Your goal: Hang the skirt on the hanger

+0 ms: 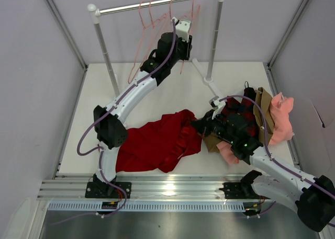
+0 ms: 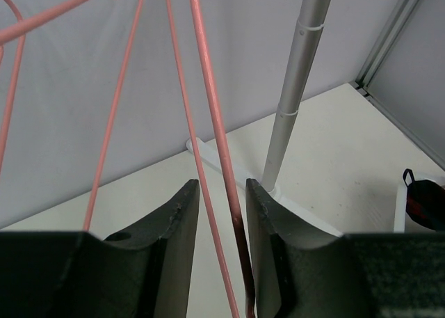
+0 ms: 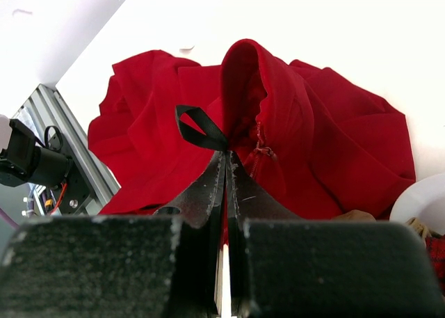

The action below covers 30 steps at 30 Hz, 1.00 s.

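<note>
The deep-red skirt (image 1: pixel 157 142) lies crumpled on the table near the front. In the right wrist view its edge (image 3: pixel 278 116) is lifted into a fold with a black ribbon loop (image 3: pixel 198 126). My right gripper (image 1: pixel 202 126) (image 3: pixel 226 159) is shut on that fold at the skirt's right edge. Salmon-pink wire hangers (image 1: pixel 152 19) hang from the rail at the back. My left gripper (image 1: pixel 182 31) (image 2: pixel 222 193) is raised to them and open. Two hanger wires (image 2: pixel 219 144) pass between its fingers; one runs close along the right finger (image 2: pixel 268 220), unclamped.
The clothes rack has a metal rail (image 1: pixel 157 3), two posts (image 1: pixel 107 56) (image 2: pixel 299 88) and a white foot (image 1: pixel 207 77). A red-and-black plaid garment (image 1: pixel 242 116), a brown piece (image 1: pixel 264 107) and a salmon-pink garment (image 1: pixel 282 118) are piled at right. Grey walls enclose the table.
</note>
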Each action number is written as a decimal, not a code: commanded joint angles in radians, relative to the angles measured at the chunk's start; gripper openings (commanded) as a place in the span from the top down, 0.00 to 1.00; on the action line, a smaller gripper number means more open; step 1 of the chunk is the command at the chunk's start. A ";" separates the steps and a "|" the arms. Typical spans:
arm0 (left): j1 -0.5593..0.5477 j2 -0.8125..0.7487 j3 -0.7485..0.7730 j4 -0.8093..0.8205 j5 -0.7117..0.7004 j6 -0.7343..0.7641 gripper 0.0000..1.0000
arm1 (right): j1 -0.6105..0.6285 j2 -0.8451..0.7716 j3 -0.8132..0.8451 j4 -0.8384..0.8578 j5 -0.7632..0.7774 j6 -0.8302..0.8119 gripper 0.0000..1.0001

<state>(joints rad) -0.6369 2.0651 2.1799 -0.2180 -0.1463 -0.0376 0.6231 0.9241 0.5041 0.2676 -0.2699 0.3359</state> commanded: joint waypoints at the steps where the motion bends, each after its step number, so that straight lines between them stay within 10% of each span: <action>1: 0.009 0.004 -0.003 0.045 -0.013 -0.016 0.62 | -0.006 0.001 0.017 0.059 -0.009 -0.017 1.00; 6: 0.009 -0.005 -0.015 0.057 -0.044 -0.024 0.67 | -0.006 0.005 0.016 0.064 -0.008 -0.018 1.00; 12: 0.009 -0.036 -0.048 0.097 -0.056 -0.022 1.00 | -0.008 0.024 0.017 0.070 0.011 -0.009 1.00; 30: 0.009 -0.229 -0.040 -0.003 0.004 -0.105 1.00 | -0.013 -0.022 0.022 -0.014 0.141 0.025 1.00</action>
<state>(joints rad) -0.6342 1.9072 2.1204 -0.2173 -0.1535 -0.1081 0.6151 0.9386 0.5041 0.2466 -0.1837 0.3481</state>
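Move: The rightmost hanger's side wire already stands between the left hand's open fingers, about 1 cm ahead, level and centred. The next hanger is some 6 cm left and 5 cm ahead, the right rack post about 14 cm right and 10 cm ahead, and the rod roughly 25 cm above and 10 cm ahead. From the right hand, the wire lies about 27 cm ahead, 4 cm left and 16 cm up. Left fingers shut on the hanger wire, then lift about 7 cm, back some 4 and slightly left. ##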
